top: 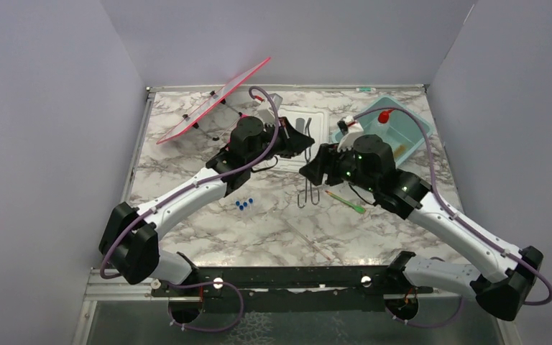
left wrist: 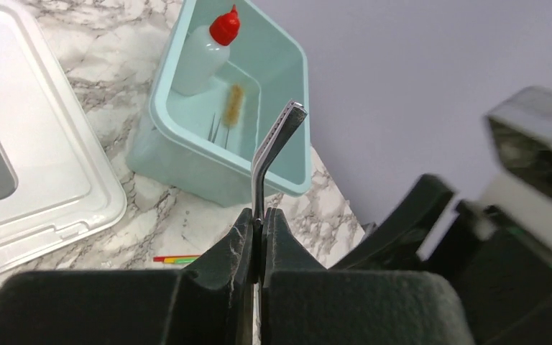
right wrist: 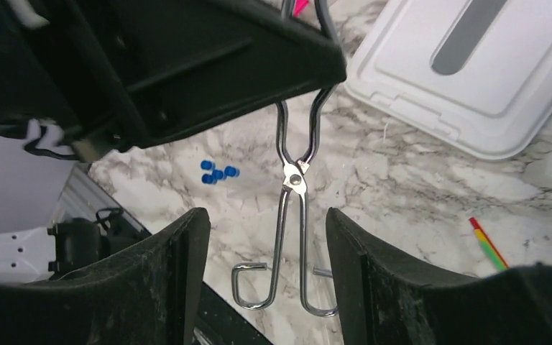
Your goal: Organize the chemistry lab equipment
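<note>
My left gripper (left wrist: 261, 219) is shut on the metal tweezers (left wrist: 273, 151), whose bent tips stick up in front of the teal tub (left wrist: 287, 188). In the tub lie the white squeeze bottle with a red nozzle (left wrist: 205, 54) and the tan-bristled brush (left wrist: 233, 106). My right gripper (right wrist: 267, 237) is open by the wire clamp (right wrist: 295, 215), which is up off the marble between its fingers. The blue-capped tubes (top: 244, 205) and the green-tipped stick (top: 346, 201) lie on the table. In the top view the two grippers (top: 309, 140) (top: 315, 167) stand close together at mid-table.
The white rectangular lid (top: 302, 123) lies behind the grippers, left of the tub (top: 410, 144). A pink sheet on a stand (top: 212, 100) leans at the back left. Grey walls close in three sides. The left arm's body (right wrist: 187, 57) fills the top of the right wrist view.
</note>
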`<state>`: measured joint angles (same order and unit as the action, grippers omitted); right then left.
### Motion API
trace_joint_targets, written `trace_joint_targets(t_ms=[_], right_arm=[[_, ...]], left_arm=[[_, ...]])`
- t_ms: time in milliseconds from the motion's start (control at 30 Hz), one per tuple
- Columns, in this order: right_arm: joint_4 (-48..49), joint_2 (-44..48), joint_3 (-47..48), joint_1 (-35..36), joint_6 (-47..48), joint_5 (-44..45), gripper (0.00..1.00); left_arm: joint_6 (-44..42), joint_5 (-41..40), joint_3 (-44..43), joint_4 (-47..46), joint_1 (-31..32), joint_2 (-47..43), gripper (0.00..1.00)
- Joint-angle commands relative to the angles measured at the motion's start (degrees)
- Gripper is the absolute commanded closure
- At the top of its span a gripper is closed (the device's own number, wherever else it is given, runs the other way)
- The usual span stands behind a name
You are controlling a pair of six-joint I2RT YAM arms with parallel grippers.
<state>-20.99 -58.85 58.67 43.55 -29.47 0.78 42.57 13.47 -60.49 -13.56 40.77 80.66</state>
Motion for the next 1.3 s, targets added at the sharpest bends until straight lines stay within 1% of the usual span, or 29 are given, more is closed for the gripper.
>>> trace_joint_targets(t_ms=[0,100,167,233,300,333,400,467,500,567,633,667,800,833,900,933,967,1033,1100,1267], right_arm=[[3.8,-4.6,-0.3,0.2,0.8,-7.4,0.38],[4.9,-7.6,0.8,0.2,-1.7,-4.8,0.47],[6.0,-8.6,0.8,0.2,-3.7,-2.6,0.58],[7.0,-8.9,0.8,0.2,-5.1,-1.4,0.66],[8.3,-8.4,0.3,0.2,-5.8,-1.0,0.72],[8.7,-7.9,0.0,0.2,-6.0,-0.1,0.73],[9.5,-7.1,-0.7,0.2,-5.8,1.7,0.71],[9.2,-6.8,-0.6,0.2,-5.4,2.6,0.63],[9.2,-6.9,-0.6,0.2,-5.0,2.6,0.60],[8.4,-7.2,-0.2,0.2,-5.0,3.0,0.57],[8.0,-7.5,0.2,0.2,-4.9,2.8,0.57],[8.1,-7.5,0.2,0.2,-5.1,2.8,0.60],[8.8,-7.5,0.3,0.2,-5.7,2.8,0.83],[8.7,-7.4,0.3,0.2,-6.0,3.3,0.88],[8.6,-6.8,0.3,0.2,-6.7,5.1,0.93],[8.1,-6.4,0.3,0.2,-7.0,6.6,0.94],[7.7,-6.0,0.4,0.2,-7.1,8.5,0.94],[6.4,-5.2,0.8,0.2,-7.1,13.0,0.96],[4.1,-4.9,2.2,0.1,-6.9,18.2,0.97],[-5.3,-7.1,9.5,-2.4,-7.1,30.9,0.98]], left_arm=[[-0.1,-1.0,-2.7,-0.7,0.1,-2.7,1.00],[0.1,-0.7,-2.2,-1.0,0.1,-3.3,1.00],[0.1,-0.7,-1.8,-1.1,0.1,-3.8,1.00],[0.1,-0.9,-1.4,-1.0,0.1,-4.2,1.00],[-0.1,-1.4,-1.0,-0.8,0.1,-4.6,1.00],[-0.3,-1.5,-1.0,-0.5,0.1,-4.9,1.00],[-0.8,-2.0,-1.0,0.1,0.1,-5.2,1.00],[-1.1,-2.1,-1.0,0.5,0.1,-5.4,1.00],[-1.2,-2.1,-1.0,0.6,0.1,-5.4,1.00],[-1.2,-2.2,-1.0,0.7,0.1,-5.4,1.00],[-1.3,-2.1,-1.2,1.1,0.1,-5.2,1.00],[-1.4,-2.1,-1.3,1.3,0.1,-5.1,1.00],[-2.0,-2.5,-1.7,1.9,0.1,-4.9,1.00],[-2.2,-3.2,-2.0,2.6,0.1,-5.0,0.94],[-2.9,-5.6,-2.5,4.8,0.1,-5.4,0.64],[-3.4,-6.9,-2.7,5.9,0.1,-5.8,0.53],[-4.2,-8.3,-3.0,6.9,0.1,-6.3,0.43],[-6.2,-10.4,-3.5,8.9,0.1,-7.5,0.31],[-8.9,-12.0,-4.0,10.3,0.1,-8.9,0.25],[-14.5,-13.0,-4.0,14.8,0.1,-12.7,0.25]])
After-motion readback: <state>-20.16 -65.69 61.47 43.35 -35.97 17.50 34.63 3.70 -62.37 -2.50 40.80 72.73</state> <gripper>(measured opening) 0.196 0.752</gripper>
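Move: The left hand holds the tongs near their jaw end; their middle pivot lies about 6 cm back of it and a couple of centimetres lower. For the open right hand the pivot is about 3 cm ahead, 2 cm left and 5 cm below. On the table some 26 cm below the right hand, the spoon lies about 9 cm ahead and 9 cm right, the white lid 25 cm ahead and 4 cm left; the teal box stands 24 cm ahead, 18 cm right. While the left hand keeps its hold and lifts the tongs about 3 cm, the right hand drops some 4–5 cm and slides 3 cm to its left around them, partly closes and comes back up about 2 cm, eases open slightly, then pinches the tongs at the pivot. Once they are gripped the left fingers open wide and draw off about 3 cm to the left, as the right hand carries the tongs some 5 cm right and 3 cm forward towards the teal box, turning about 15–20 degrees clockwise. ##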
